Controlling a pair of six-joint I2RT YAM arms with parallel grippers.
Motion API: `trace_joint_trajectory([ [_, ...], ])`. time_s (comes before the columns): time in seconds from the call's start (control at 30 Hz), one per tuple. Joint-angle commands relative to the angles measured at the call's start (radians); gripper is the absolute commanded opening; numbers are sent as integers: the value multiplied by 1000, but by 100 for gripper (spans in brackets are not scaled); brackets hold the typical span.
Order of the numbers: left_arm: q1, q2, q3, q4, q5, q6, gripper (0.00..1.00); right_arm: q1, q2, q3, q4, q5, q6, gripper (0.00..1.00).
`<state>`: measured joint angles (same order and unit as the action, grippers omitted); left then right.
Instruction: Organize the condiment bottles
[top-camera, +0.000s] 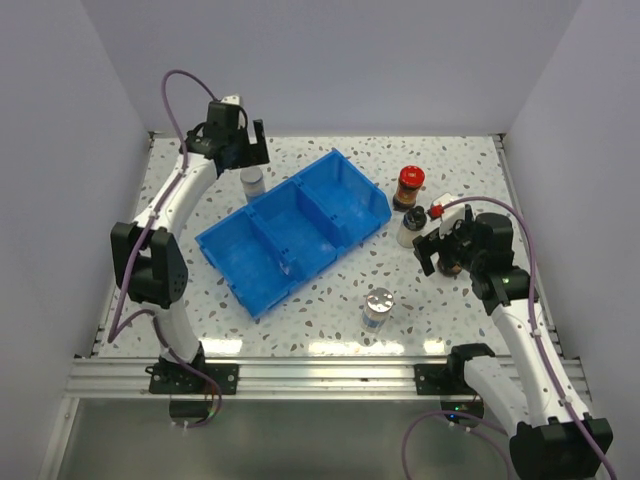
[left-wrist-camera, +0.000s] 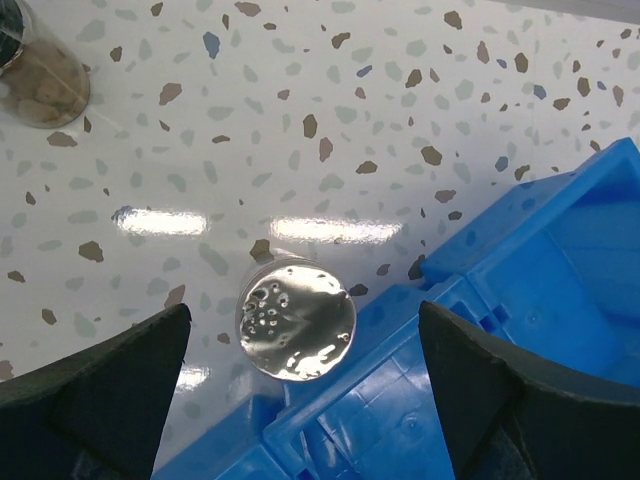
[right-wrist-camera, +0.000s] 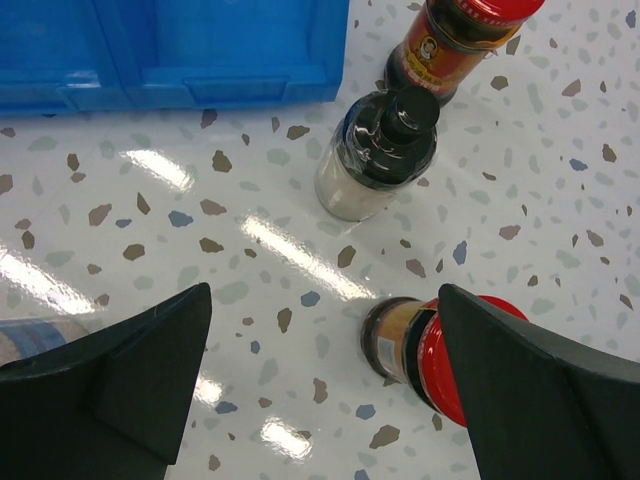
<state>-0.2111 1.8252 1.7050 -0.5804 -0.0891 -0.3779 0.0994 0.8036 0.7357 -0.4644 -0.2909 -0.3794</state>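
A silver-capped bottle (left-wrist-camera: 296, 318) stands against the outer wall of the blue bin (left-wrist-camera: 560, 250), and my left gripper (left-wrist-camera: 305, 375) hangs open straight above it with its fingers well apart from the cap. From above, that gripper (top-camera: 245, 157) is at the back left over the bottle (top-camera: 252, 181). My right gripper (right-wrist-camera: 325, 390) is open and empty over bare table; a red-capped bottle (right-wrist-camera: 440, 345) stands just inside its right finger (right-wrist-camera: 550, 400). A black-capped bottle (right-wrist-camera: 385, 150) and another red-capped bottle (right-wrist-camera: 455, 40) stand further off. A second silver-capped bottle (top-camera: 378, 307) stands alone near the front.
The blue bin (top-camera: 262, 300) lies diagonally mid-table with its three compartments holding nothing. One more bottle with pale brown contents (left-wrist-camera: 40, 75) shows at the top left edge of the left wrist view. Grey walls close the table on three sides.
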Motion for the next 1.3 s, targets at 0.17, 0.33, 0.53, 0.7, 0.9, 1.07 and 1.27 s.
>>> trace_joint_trajectory([
  [0.17,-19,124,102,-56,-70,36,98,8,-9,34,-2,-17,-9,98],
  [0.33,-34,172,90,-62,-95,46,96,6,-9,34,0,-10,-9,99],
  [0.53,-37,181,44,-26,-112,42,79,10,-7,33,0,-1,-10,99],
  [0.7,-39,158,41,-7,-123,36,39,8,-4,33,1,9,-13,99],
  [0.9,-37,39,54,31,-218,71,1,10,-4,31,3,13,-13,98],
  [1.07,-39,-82,77,56,-253,131,0,8,-3,31,3,13,-15,98],
  [1.27,-42,-199,62,33,-158,152,0,8,0,30,4,13,-16,99],
])
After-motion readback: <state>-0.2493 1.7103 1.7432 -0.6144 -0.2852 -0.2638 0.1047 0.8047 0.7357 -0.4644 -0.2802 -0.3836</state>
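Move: The silver-capped condiment bottle stands almost straight below my left hand, about 1 cm ahead, its middle some 10 cm down. The black-capped bottle is roughly 15 cm to the left of it and 7 cm farther out. The blue tray's middle lies about 12 cm back and 12 cm to the right of the silver-capped one. From my idle right hand, that silver-capped bottle is some 21 cm ahead and 43 cm to the left. I sink my open left hand about 7 cm over the silver-capped bottle, tipping it slightly further down, and pinch the bottle's upper part between the fingers. Keeping that grip, I lift it some 14 cm, faster as I go, drifting a little left and back towards myself while the fingers tilt up again by about 15 degrees. ##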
